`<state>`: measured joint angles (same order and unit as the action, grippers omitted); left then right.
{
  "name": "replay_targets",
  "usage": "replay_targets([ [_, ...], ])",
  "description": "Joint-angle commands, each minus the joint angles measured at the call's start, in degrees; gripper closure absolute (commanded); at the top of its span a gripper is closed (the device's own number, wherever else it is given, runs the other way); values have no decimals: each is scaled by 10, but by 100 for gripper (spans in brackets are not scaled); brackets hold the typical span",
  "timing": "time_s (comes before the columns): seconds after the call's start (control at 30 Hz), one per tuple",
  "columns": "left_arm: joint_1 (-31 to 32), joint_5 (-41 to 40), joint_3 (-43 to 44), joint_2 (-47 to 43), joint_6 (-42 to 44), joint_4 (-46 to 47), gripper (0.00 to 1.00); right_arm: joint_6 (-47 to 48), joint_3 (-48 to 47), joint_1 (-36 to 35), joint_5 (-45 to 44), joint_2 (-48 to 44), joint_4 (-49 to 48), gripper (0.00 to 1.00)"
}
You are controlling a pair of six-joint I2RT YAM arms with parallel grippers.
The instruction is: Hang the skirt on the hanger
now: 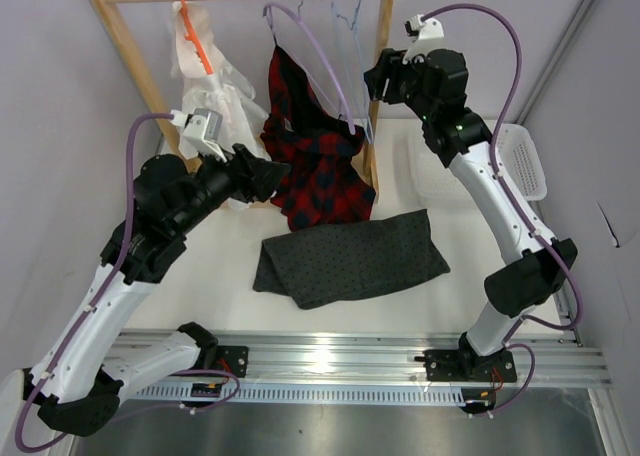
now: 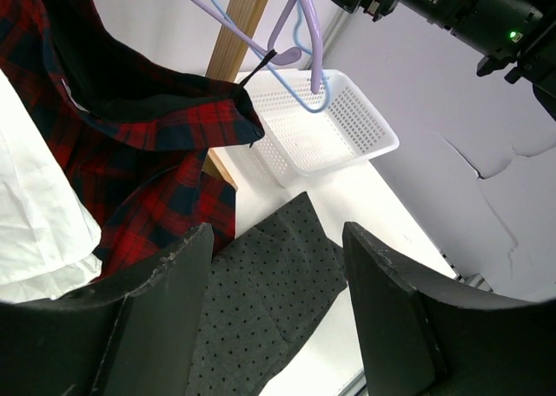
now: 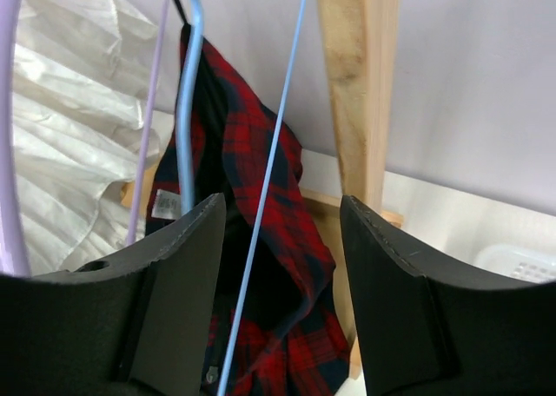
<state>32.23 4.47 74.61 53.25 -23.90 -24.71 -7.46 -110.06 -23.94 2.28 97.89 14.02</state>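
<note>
The dark grey dotted skirt [image 1: 350, 256] lies flat on the white table, in front of the rack; it also shows in the left wrist view [image 2: 261, 300]. The thin light-blue hanger [image 1: 350, 46] hangs empty at the right end of the wooden rod. My right gripper [image 1: 373, 80] is open, held high beside the hanger; in the right wrist view the blue wire [image 3: 269, 174] runs between the jaws of the gripper [image 3: 282, 231], untouched. My left gripper [image 1: 279, 175] is open and empty, in the air by the plaid garment, above the skirt [image 2: 278, 274].
A red-and-black plaid garment [image 1: 315, 146] hangs on a lilac hanger [image 1: 310, 36]. A white frilly dress [image 1: 215, 86] hangs on an orange hanger [image 1: 195, 31]. The rack's right post [image 1: 382, 106] stands next to my right gripper. A white mesh basket [image 1: 525, 156] sits at the right.
</note>
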Motion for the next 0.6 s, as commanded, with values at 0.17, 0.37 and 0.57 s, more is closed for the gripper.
replay_targets([
  [0.17,-2,-5,-9,-1,14,5,33,-12,59,-5,-56,-82,-87,42],
  [0.37,-1,-8,-17,-5,13,5,33,-26,85,-9,-80,-114,-121,45],
  [0.57,-2,-9,-23,-8,13,5,33,-23,35,-40,-54,-76,-100,44],
])
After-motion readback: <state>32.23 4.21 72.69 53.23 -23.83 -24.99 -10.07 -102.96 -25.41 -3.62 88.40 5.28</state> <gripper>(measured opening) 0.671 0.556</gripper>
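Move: Beside the right hand's open fingers hangs the blue hanger, its middle about 3 cm ahead, 3 cm left and nearly level in height. The purple hanger is some 9 cm left and 3 cm ahead; the rack's right post stands roughly 8 cm ahead and 2 cm right. The skirt lies on the table about 24 cm back, 2 cm left and 42 cm below. From the left hand, the blue hanger is around 22 cm ahead and 14 cm right. Backing off empty from the blue hanger, the right hand first slips a couple of centimetres to its right, then climbs about 6 cm while drawing back some 4 cm, away from the hanger's near arm. Its fingertips tilt up roughly 10 degrees and the fingers stay open; whether the left finger touches the hanger at the start can't be seen. ##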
